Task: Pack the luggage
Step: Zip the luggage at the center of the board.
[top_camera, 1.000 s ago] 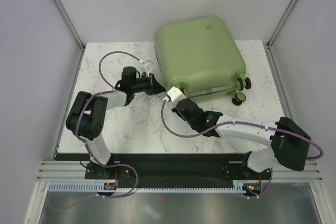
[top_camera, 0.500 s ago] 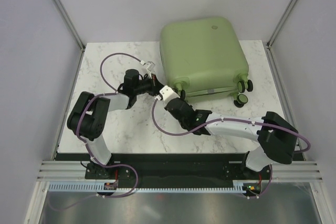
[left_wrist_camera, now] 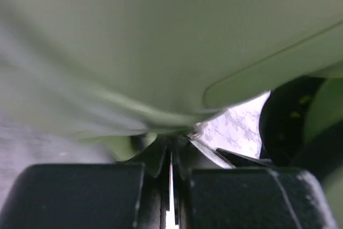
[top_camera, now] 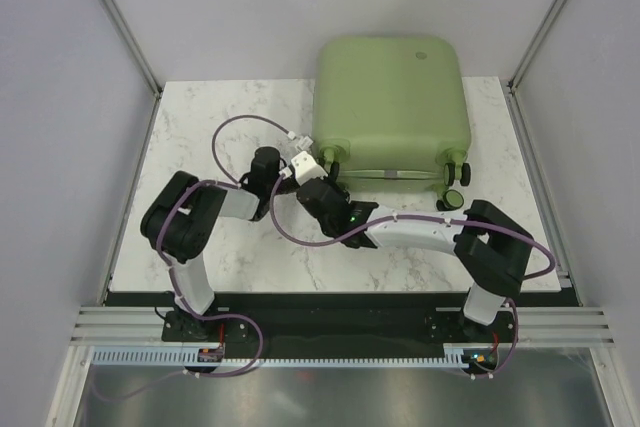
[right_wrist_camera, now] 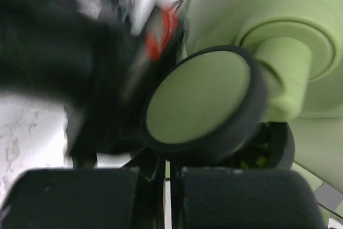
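Observation:
The luggage (top_camera: pixel 392 97) is a sage-green hard-shell suitcase, closed and lying flat at the back right of the table, with its wheels (top_camera: pixel 455 173) toward me. My left gripper (top_camera: pixel 289 171) is shut and empty at the case's near left corner. In the left wrist view the green shell (left_wrist_camera: pixel 161 41) fills the picture above my left gripper (left_wrist_camera: pixel 171 151). My right gripper (top_camera: pixel 316 163) is shut too and crosses over beside the left one. The right wrist view has that gripper (right_wrist_camera: pixel 170 169) just below a green wheel with a black tyre (right_wrist_camera: pixel 201 105).
The white marble table (top_camera: pixel 215 122) is walled in by grey panels with metal posts at the back corners. Purple cables (top_camera: pixel 232 125) loop off both arms. The right arm (top_camera: pixel 420 235) stretches low across the front of the case.
The suitcase has swung round and slid right, and now sits square to the table. Both grippers have followed its near left corner, the right arm reaching further left.

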`<state>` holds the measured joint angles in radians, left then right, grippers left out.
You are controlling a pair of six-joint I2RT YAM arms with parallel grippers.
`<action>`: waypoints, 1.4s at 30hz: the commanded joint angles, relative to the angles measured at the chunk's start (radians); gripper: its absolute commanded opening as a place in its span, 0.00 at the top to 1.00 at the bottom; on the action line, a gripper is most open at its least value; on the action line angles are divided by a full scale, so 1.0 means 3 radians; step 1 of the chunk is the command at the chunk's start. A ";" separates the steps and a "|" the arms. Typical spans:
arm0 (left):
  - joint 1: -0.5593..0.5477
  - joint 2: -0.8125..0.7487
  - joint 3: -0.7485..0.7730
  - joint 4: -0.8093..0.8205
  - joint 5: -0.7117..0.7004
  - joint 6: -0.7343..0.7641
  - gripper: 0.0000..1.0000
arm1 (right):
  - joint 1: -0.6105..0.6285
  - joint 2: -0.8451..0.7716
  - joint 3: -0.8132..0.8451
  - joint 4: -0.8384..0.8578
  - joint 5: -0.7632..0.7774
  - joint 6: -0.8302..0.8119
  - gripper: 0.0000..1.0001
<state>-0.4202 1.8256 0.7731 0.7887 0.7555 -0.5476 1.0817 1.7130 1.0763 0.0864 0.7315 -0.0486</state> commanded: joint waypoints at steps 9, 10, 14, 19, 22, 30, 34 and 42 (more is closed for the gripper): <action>-0.0343 -0.0016 -0.0025 0.0848 0.0463 -0.0389 0.98 | 0.0311 0.0252 0.0626 0.0975 -0.1400 0.0193 1.00; -0.0328 -0.0041 -0.0056 0.0823 0.0412 -0.0394 0.98 | 0.0306 0.0237 0.0615 0.0945 -0.1380 0.0193 1.00; -0.0104 -0.0301 -0.0163 0.0593 0.0213 -0.0547 0.98 | 0.0260 0.0053 0.0518 0.0756 -0.1201 0.0213 1.00; 0.0107 -0.0578 -0.0220 0.0189 0.0084 -0.0562 0.79 | 0.0132 -0.0228 0.0289 0.0582 -0.1089 0.0387 1.00; 0.0122 -0.0665 -0.0235 -0.0103 0.0074 -0.0445 0.75 | 0.0015 -0.0386 0.0146 0.0479 -0.1083 0.0469 1.00; 0.0117 -0.0859 -0.0317 -0.0695 -0.0401 -0.0077 0.58 | -0.0169 -0.0546 0.0027 0.0428 -0.1195 0.0489 1.00; 0.0056 -0.0855 -0.0363 -0.0706 -0.0493 -0.0092 0.47 | -0.0185 -0.0566 0.0007 0.0418 -0.1272 0.0469 1.00; -0.0113 -0.0609 -0.0394 -0.0742 -0.0718 -0.0194 0.42 | -0.0200 -0.0627 -0.0049 0.0356 -0.1308 0.0505 1.00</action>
<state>-0.4385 1.6306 0.6586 0.5220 0.5705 -0.6125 1.0237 1.6104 1.0340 0.0647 0.4549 0.0235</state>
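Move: The zipper slider sits on the suitcase's near-left corner, about 3 cm to the right of the left hand's shut fingertips and level with them. From the right hand it lies roughly 2 cm ahead, 1 cm left and 3 cm lower. The corner caster is just over it, about 1 cm ahead, 4 cm right and 5 cm above the left hand. The suitcase's middle is some 14 cm ahead and 14 cm right of that hand. The zipper slider at the corner is left by the left hand, which drops back about 3 cm, then draws off some 5 cm to the left, rising a little. Its shut fingers open past halfway as it turns counter-clockwise, and it sinks again at the end. The right hand, fingers shut on the pull under the caster, tugs forward-left about 3 cm, then eases back and right, rolling its left side up some 10 degrees. ##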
